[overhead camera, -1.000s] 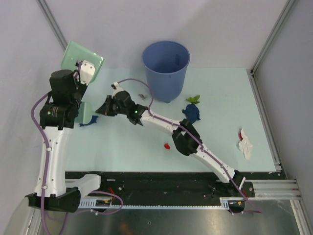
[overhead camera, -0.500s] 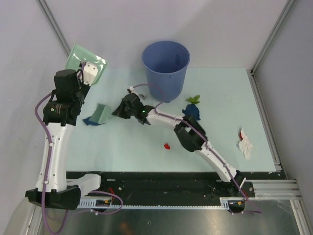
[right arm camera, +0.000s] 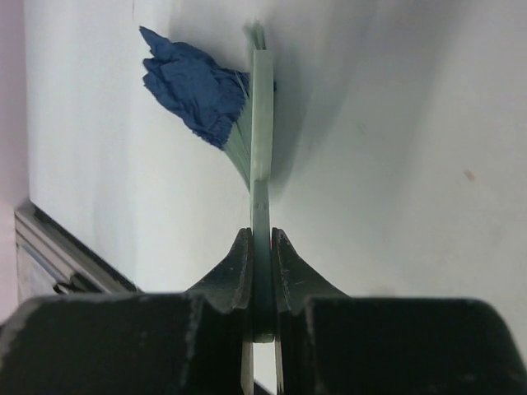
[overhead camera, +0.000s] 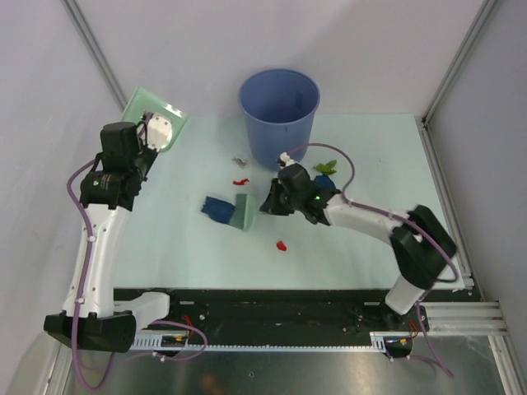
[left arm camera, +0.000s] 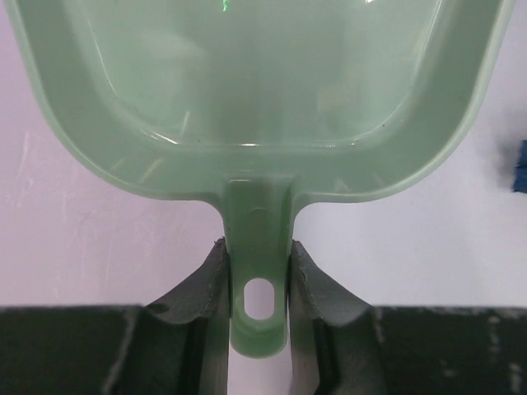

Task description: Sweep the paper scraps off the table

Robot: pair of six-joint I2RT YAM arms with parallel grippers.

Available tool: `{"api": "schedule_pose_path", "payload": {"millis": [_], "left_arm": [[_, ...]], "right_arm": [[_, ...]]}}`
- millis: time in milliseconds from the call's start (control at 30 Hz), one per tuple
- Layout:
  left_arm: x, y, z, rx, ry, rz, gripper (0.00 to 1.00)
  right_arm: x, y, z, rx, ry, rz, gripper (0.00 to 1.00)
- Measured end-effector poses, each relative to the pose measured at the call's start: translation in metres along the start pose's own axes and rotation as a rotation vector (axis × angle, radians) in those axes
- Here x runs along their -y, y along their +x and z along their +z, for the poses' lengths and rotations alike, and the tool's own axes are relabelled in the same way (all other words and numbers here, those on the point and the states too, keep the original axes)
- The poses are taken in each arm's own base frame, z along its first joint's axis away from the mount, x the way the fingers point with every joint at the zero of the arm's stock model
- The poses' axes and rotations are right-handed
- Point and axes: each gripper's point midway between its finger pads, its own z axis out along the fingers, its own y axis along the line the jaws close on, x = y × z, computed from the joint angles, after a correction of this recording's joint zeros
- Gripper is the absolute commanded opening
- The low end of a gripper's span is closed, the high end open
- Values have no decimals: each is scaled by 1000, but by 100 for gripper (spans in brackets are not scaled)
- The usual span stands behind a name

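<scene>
My left gripper [overhead camera: 151,125] [left arm camera: 258,276] is shut on the handle of the mint-green dustpan [overhead camera: 142,105] [left arm camera: 255,99], held up at the table's back left corner. Mid-table, my right gripper [overhead camera: 262,206] [right arm camera: 261,247] is shut on a flat mint-green brush [overhead camera: 244,212] [right arm camera: 260,123]. A dark blue paper scrap [overhead camera: 218,209] [right arm camera: 193,86] lies against the brush's left side. Red scraps lie behind the brush [overhead camera: 240,180] and in front of it [overhead camera: 281,244]. A green scrap [overhead camera: 327,167] and a tiny grey bit [overhead camera: 239,160] lie near the bucket.
A tall blue bucket [overhead camera: 278,111] stands at the back centre of the pale table [overhead camera: 165,239]. My right arm stretches across the table's right half and covers part of it. Metal rails run along the right edge [overhead camera: 449,206].
My right gripper has drawn the brush rightward from the left side to mid-table, and the dark blue scrap moved with it. The left arm lowered the dustpan slightly.
</scene>
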Motion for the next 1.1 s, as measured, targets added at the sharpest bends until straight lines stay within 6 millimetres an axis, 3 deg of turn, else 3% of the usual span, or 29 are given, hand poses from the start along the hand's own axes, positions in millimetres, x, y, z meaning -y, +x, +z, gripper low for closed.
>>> {"api": "schedule_pose_path", "payload": {"millis": [167,433,567,833,1100], "left_arm": [[18,11,11,-25,59,15,0],[48,32,25,-67,158,44,0],[66,42,30,-82,219,50,0],[98,71,34,-156,330,68,0],[117,98,31,-240,392,91,0]], "right_arm": [[11,1,-59,22,52,-89,0],[-12,-30,-127,142,-29,-213,0],[-12,-41,-158,194,-36,-259,0],[34,-51,-193,223,133,-327,0],[90,-52,-210,190,351,-348,0]]}}
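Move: The right hand's brush is still on the left blue scrap, about 9 cm ahead and 17 cm left of that hand, 10 cm down. The right blue scrap it heads for is some 19 cm ahead and 19 cm right, with the green leaf 8 cm beyond. A red scrap lies about 4 cm back and 4 cm right. From the left hand, the left blue scrap is roughly 9 cm ahead, 17 cm right and 33 cm down, the right one 19 cm ahead and 52 cm right. Rightward and up, the right hand carries the held brush off the left blue scrap in an arc of about 20 cm towards the right blue scrap, drawing back slightly, rising some 13 cm and starting to sink, its left side dipping and the brush tilting up. The left hand lowers the held dustpan about 15 cm, drifting back late and tipping it some 25 degrees downward. ##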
